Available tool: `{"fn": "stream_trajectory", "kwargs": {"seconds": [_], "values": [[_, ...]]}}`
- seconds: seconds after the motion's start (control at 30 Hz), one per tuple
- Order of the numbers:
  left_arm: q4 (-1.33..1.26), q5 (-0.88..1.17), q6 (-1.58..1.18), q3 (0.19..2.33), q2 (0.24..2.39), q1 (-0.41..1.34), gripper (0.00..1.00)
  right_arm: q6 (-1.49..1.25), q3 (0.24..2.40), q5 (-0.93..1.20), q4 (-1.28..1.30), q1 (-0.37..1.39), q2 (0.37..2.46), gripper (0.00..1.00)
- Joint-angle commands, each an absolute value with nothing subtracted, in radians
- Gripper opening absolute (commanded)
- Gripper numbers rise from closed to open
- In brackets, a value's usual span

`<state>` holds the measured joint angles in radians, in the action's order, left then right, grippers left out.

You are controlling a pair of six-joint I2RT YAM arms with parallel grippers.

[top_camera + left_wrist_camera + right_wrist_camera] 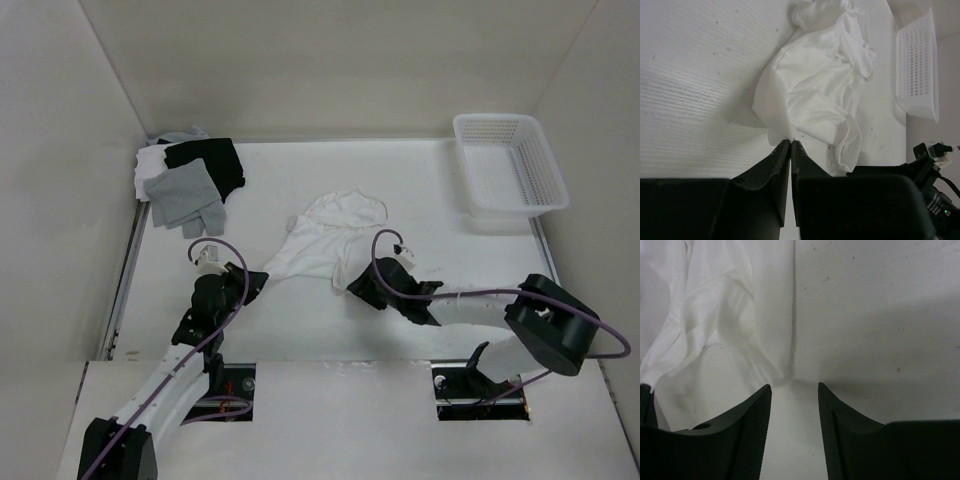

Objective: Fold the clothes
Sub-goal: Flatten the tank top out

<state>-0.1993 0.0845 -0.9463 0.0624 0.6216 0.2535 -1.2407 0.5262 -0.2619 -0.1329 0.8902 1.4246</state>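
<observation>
The clothes [330, 238] are one crumpled white garment lying mid-table, also filling the upper middle of the left wrist view [815, 90] and the left half of the right wrist view [715, 315]. My left gripper [262, 278] sits at the garment's near-left corner, and its jaws [790, 142] are pressed together on a pinch of that white fabric. At the garment's near-right edge, my right gripper [355, 285] is low over the table. Its fingers [795, 387] stand apart with only bare table between them, and a fold of the cloth lies just beyond the tips.
A white plastic basket [510, 165] stands at the back right and shows in the left wrist view [917, 65]. A pile of grey and black garments [190, 178] lies in the back left corner. Walls enclose the table on three sides.
</observation>
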Motion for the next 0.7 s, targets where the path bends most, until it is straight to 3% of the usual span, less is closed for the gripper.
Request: {"fn": "stream_trajectory", "kwargs": {"seconds": [0.0,0.37,0.43,0.57,0.67], "values": [[-0.258,0.097,-0.959,0.048,0.598,0.265,0.05,-1.402,0.528,-0.259,-0.282,0.9,1.454,0.46],[-0.258,0.091,-0.957,0.041,0.601,0.278,0.05,-1.56,0.52,-0.244,-0.439,0.932,1.583,0.43],[-0.258,0.091,-0.957,0.038,0.601,0.278,0.05,-1.566,0.522,-0.244,-0.449,0.933,1.595,0.36],[-0.258,0.089,-0.96,0.032,0.597,0.278,0.05,-1.543,0.52,-0.256,-0.44,0.924,1.611,0.13],[-0.252,0.092,-0.962,0.031,0.591,0.271,0.05,-1.479,0.502,-0.262,-0.42,0.92,1.56,0.08]]}}
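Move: The free lower corner of the white tank top lies about 4 cm to the right hand's left, 1 cm ahead and 2 cm below. The rest of the cloth is beyond, its middle some 11 cm ahead, 6 cm left and 3 cm down; the other corner, held up in the left fingers, is roughly 20 cm left, 3 cm ahead and 3 cm above. From the left hand, the free corner lies about 16 cm right, 3 cm back and 6 cm down. Pinches the tank top's free lower corner with the right fingers: half open, they go about 4 cm left to the corner, the hand rolling some 15 degrees so its left side rises, then sink about 1 cm and close on the cloth near the table. The left hand stays put and keeps its grip on the opposite corner. ##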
